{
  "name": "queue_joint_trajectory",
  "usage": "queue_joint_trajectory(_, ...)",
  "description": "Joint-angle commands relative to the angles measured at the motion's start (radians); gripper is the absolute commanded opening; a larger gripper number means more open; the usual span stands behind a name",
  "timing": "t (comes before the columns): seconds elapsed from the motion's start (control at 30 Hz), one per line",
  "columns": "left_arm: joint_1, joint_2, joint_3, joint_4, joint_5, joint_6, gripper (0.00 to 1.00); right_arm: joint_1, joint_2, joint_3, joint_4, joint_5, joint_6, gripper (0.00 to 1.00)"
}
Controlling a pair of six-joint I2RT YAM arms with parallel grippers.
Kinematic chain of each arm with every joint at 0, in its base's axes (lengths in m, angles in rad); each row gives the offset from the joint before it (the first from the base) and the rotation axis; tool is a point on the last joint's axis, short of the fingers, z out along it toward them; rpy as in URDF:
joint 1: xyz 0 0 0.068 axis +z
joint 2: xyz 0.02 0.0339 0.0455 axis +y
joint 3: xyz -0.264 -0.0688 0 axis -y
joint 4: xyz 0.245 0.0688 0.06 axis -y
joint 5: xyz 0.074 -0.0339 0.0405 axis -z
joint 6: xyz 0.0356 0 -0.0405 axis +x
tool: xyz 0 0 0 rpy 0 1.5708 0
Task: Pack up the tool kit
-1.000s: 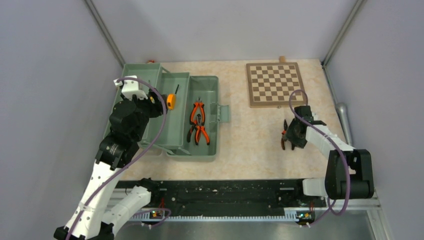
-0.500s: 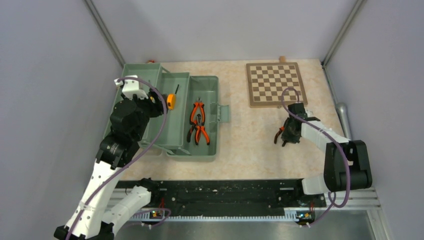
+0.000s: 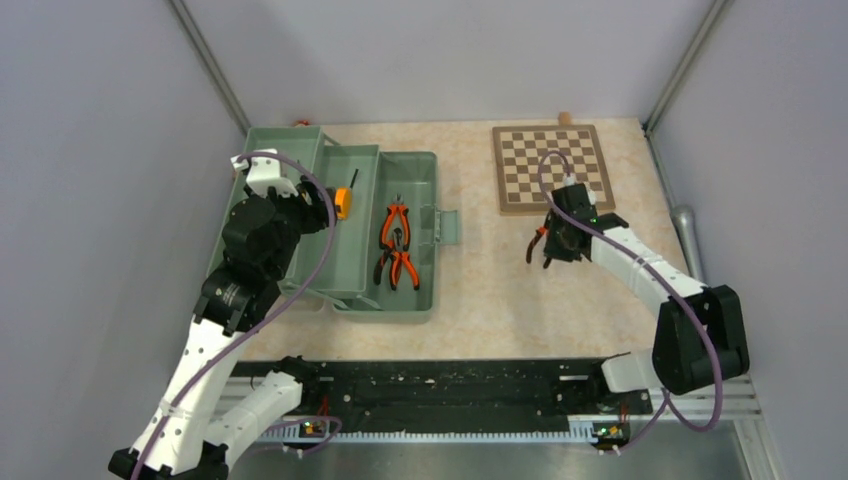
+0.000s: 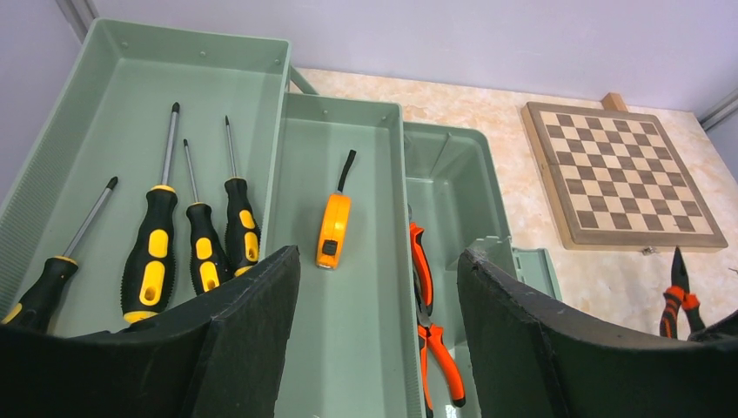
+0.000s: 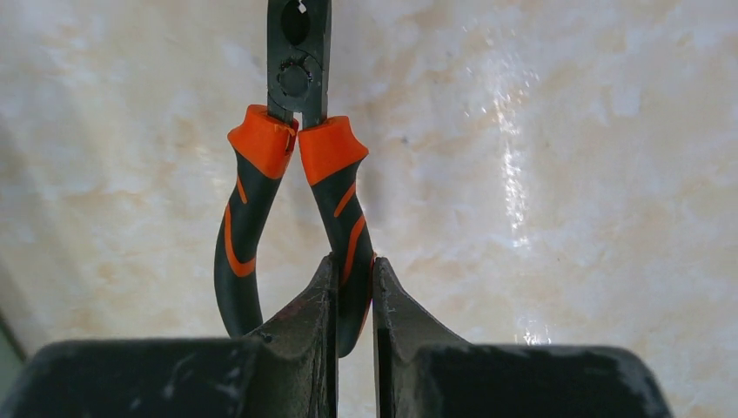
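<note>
The pale-green toolbox [image 3: 420, 170] lies open at the left; the left wrist view shows its trays [image 4: 348, 331]. Several yellow-black screwdrivers [image 4: 157, 252] lie in the left tray. The orange tape measure [image 3: 343, 202] lies in the middle tray [image 4: 334, 231]. Two orange-handled pliers [image 3: 397, 245] lie in the right compartment [image 4: 421, 270]. My left gripper [image 3: 312, 208] hovers open and empty over the trays [image 4: 379, 296]. My right gripper [image 3: 548, 245] is shut [image 5: 352, 261] on one handle of another orange-black pliers [image 5: 296, 148], held above the table in front of the chessboard.
The wooden chessboard [image 3: 550, 168] lies at the back right, just behind the right gripper; it also shows in the left wrist view [image 4: 627, 174]. A small wooden piece [image 3: 565, 118] sits at the back edge. A grey pipe [image 3: 684, 230] runs along the right wall.
My right arm has carried the pliers left and farther from the base, toward the toolbox. The left arm and the tools in the box have not moved.
</note>
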Motion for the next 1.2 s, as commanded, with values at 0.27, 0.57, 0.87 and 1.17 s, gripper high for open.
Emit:
queue_joint_trajectory(0.27,-0.003,-0.009,0.025,0.056,0.000,0.005,0.71,0.311,0.036,0.482,-0.044,0.050,0.000,0.00)
queue_joint_trajectory(0.57,-0.003,-0.019,0.026,0.045,-0.009,0.009,0.71,0.531,0.299,0.781,-0.064,0.060,0.032,0.00)
queue_joint_trajectory(0.87,-0.002,-0.045,0.016,0.037,-0.030,0.015,0.71,0.618,0.567,0.990,-0.075,0.070,0.110,0.00)
queue_joint_trajectory(1.17,-0.004,-0.063,0.005,0.027,-0.044,0.023,0.71,0.619,0.763,1.141,-0.098,0.088,0.145,0.00)
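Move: The right hand already holds the last pliers by one handle. The toolbox's bottom bin has its middle about 33 cm to its left, 3 cm ahead and 2 cm lower; inside lie the far pliers, 34 cm left and 5 ahead, and the near pliers, 34 left and 3 back. The latch tab is 23 cm left, 4 ahead. From the left hand the bin is about 11 cm right, 4 ahead and 31 below. The right hand carries the pliers 34 cm left over the bottom bin, rising 17 cm, then sinking 10. ##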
